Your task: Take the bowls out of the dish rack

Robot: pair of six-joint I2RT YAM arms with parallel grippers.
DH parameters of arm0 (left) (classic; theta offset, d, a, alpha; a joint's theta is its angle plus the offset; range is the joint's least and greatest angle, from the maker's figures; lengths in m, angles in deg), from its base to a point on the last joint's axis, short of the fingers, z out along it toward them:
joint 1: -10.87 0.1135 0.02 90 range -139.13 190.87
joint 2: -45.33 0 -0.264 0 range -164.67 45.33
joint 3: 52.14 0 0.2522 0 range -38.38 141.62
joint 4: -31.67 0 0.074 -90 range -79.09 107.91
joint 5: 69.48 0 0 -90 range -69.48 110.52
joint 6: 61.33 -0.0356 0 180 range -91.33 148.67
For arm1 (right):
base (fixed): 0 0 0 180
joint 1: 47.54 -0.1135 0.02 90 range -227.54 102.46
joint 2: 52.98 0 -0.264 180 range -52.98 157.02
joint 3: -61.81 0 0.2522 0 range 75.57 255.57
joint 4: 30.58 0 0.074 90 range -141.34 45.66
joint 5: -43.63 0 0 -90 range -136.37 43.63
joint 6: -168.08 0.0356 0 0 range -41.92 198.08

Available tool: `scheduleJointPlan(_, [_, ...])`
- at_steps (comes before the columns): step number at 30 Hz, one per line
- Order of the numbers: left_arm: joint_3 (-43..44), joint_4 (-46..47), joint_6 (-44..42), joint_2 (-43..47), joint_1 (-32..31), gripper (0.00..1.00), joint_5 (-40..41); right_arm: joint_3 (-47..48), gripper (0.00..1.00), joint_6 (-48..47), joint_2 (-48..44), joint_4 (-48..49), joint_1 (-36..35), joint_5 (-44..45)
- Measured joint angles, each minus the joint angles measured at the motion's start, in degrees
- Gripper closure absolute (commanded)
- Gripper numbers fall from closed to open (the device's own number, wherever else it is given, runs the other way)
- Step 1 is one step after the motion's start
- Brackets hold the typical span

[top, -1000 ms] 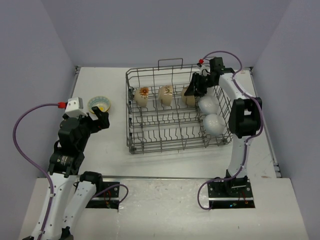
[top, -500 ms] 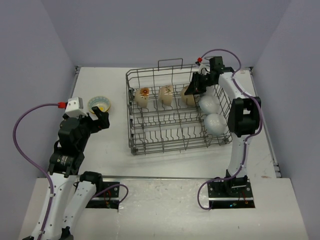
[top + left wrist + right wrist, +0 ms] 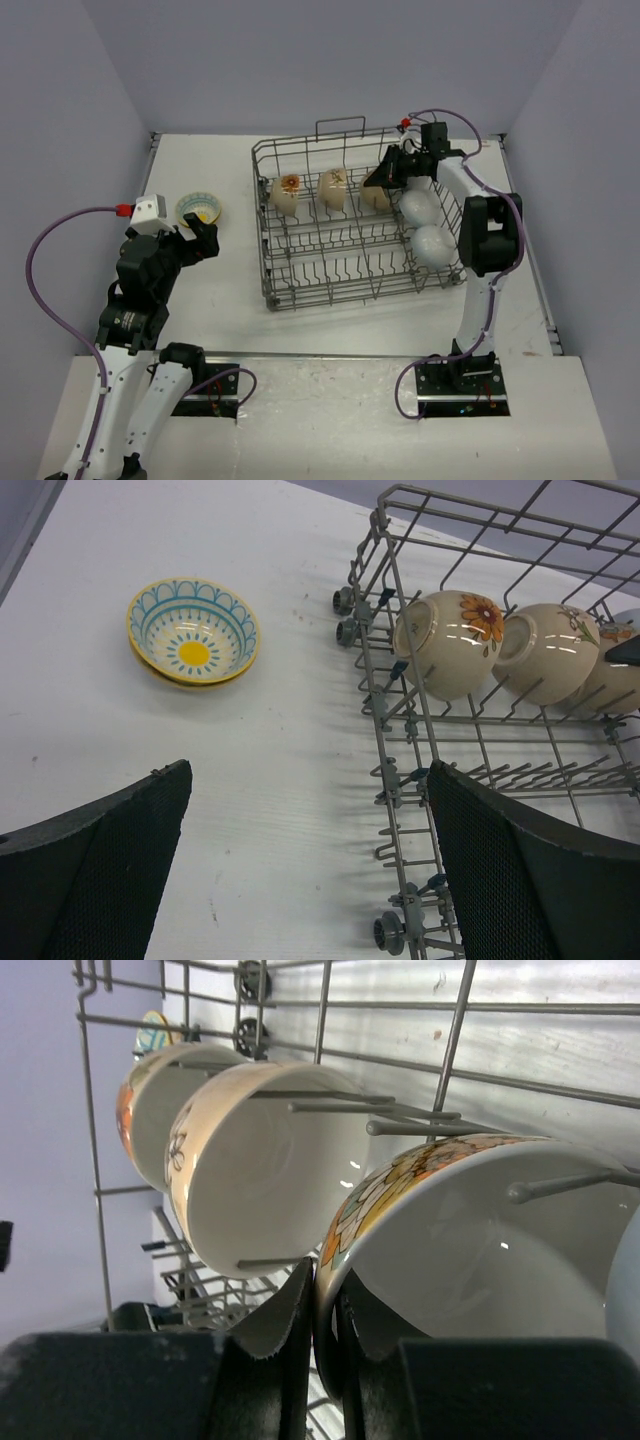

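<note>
The grey wire dish rack [image 3: 262, 230] stands mid-table. Three cream patterned bowls stand on edge in its back row [image 3: 287, 193] [image 3: 333, 188] [image 3: 378, 197], and two white bowls [image 3: 418, 208] [image 3: 431, 245] lie at its right end. My right gripper [image 3: 386, 180] reaches into the rack and is shut on the rim of the rightmost patterned bowl [image 3: 470, 1250], one finger inside it and one outside [image 3: 325, 1285]. A teal-rimmed bowl with a yellow centre [image 3: 199, 209] [image 3: 193, 630] sits on the table left of the rack. My left gripper [image 3: 196, 241] [image 3: 305, 780] hovers open just in front of it, holding nothing.
The rack's upright tines [image 3: 455, 1020] cross over the held bowl and its neighbour [image 3: 270, 1180]. The rack's left wall [image 3: 400, 600] stands close to my left gripper's right finger. A raised handle loop [image 3: 341, 124] rises at the rack's far side.
My right gripper's jaws have closed onto the rightmost patterned bowl's rim. The rack has shifted slightly toward the right. The left arm has stayed still.
</note>
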Motion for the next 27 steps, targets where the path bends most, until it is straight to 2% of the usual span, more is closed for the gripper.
scheduleJointPlan(7, [0.0,0.0,0.0,0.0,0.0,0.00,0.0,-3.1,1.00,9.2,-0.1,9.6,0.7,-2.0])
scheduleJointPlan(14, [0.0,0.0,0.0,0.0,0.0,0.00,0.0,-3.5,1.00,16.5,-3.8,15.5,1.1,-10.9])
scheduleJointPlan(21, [0.0,0.0,0.0,0.0,0.0,0.00,0.0,-0.6,1.00,18.1,-13.4,16.0,1.9,-18.1])
scheduleJointPlan(27, [0.0,0.0,0.0,0.0,0.0,0.00,0.0,-0.4,1.00,17.7,-15.1,15.0,2.1,-18.3])
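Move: The right hand already pinches the rim of the right-hand patterned bowl, inside the rack. The bowl stack this one would join is on the table about 40 cm to its left, roughly level forward, some 10 cm lower. The middle patterned bowl is about 9 cm left and level forward, and the nearer white bowl about 11 cm right and 4 cm back, both some 4 cm lower. From the idle left hand the stack is about 21 cm ahead, 9 cm left, 22 cm below. Keeping its closed pinch on the bowl's rim, the right hand first eases about a centimetre forward with the bowl, then sweeps up some 18 cm out of the rack while drawing back roughly 5 cm, slowing to a stop at the top. As it rises, the wrist rolls so that the left-pointing fingertips tilt up about 20 degrees, carrying the bowl up and away from the middle patterned bowl and the rack's prongs. ##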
